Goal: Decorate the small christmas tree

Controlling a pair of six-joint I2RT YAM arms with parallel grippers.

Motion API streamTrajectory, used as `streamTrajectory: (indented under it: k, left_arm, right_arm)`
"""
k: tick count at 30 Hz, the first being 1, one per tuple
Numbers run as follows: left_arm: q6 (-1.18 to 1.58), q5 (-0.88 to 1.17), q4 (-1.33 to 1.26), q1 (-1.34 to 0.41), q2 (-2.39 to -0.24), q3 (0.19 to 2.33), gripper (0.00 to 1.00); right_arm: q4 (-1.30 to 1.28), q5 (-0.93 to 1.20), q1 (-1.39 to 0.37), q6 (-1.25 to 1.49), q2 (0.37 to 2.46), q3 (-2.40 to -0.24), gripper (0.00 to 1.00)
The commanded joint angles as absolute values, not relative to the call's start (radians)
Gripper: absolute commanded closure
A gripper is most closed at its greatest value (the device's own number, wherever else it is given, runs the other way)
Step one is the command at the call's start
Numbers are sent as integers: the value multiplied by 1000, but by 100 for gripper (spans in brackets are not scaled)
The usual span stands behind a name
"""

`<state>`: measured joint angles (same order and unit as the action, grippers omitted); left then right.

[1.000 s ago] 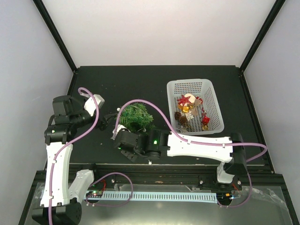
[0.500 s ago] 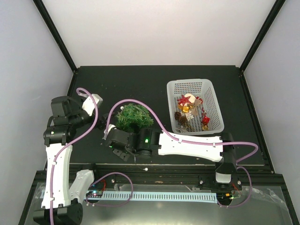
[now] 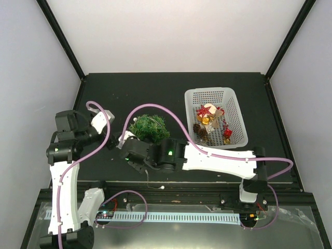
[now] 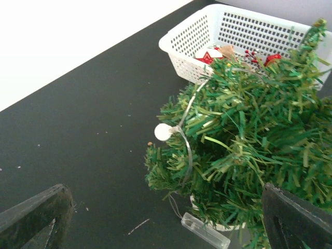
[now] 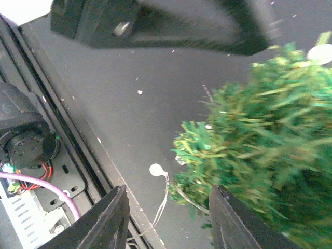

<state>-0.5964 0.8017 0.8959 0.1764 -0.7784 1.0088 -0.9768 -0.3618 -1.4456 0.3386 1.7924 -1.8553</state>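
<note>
The small christmas tree (image 3: 149, 127) stands bushy and green at mid-table, with a thin light string (image 4: 188, 150) draped over it and a white bulb (image 4: 162, 132) on its side. A clear battery box (image 4: 205, 231) lies by its pale base. My left gripper (image 3: 112, 139) is open just left of the tree, nothing between its fingers (image 4: 36, 218). My right gripper (image 3: 125, 147) is open at the tree's near-left side. A loose strand of the string with a white bulb (image 5: 155, 169) trails between its spread fingers (image 5: 106, 223) onto the table, not clamped.
A white mesh basket (image 3: 234, 98) at the right rear holds red, gold and brown ornaments (image 3: 210, 116). The black front rail (image 5: 78, 155) runs close to my right gripper. The two grippers are close together beside the tree.
My right gripper has opened and let go of the light string, and its arm has shifted beside the tree. My left arm has stayed nearly in place, still open.
</note>
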Motion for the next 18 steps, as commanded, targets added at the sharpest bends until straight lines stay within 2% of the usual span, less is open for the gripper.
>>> streamTrajectory:
  k: [1, 6, 13, 18]
  left_arm:
    - [-713, 884, 1022, 196, -764, 1055, 1]
    - [-765, 901, 1091, 198, -735, 1046, 1]
    - [-701, 847, 1080, 198, -687, 1048, 1]
    - [-527, 826, 989, 199, -651, 1043, 1]
  right_arm:
    - [-950, -467, -1442, 348, 1651, -1823, 55]
    - [-910, -535, -1440, 393, 1508, -1698, 55]
    - [-879, -393, -1444, 523, 1375, -1392, 55]
    - [-552, -191, -1473, 644, 1204, -1010, 55]
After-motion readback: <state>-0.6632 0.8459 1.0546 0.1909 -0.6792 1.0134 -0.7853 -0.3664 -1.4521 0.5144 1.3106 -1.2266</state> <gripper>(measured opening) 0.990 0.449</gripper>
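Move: The loose bulb at the end of the light string lies on the front rail, about 9 cm to the right of my right hand, 4 cm back and some 25 cm below. The tree's middle is roughly 8 cm ahead of that hand, 5 cm to the right and 15 cm lower; the clear box by its pot lies about 7 cm straight ahead, down on the table. From my left hand the loose bulb is about 15 cm back, 17 cm right and 28 cm below. I swing my right hand about 11 cm to the right along the near side of the tree, arching up some 7 cm on the way and then dropping fast past the starting height, towards the loose bulb, fingers still half open and empty. My left hand eases back about 4 cm on the tree's left side, fingers kept wide open. ##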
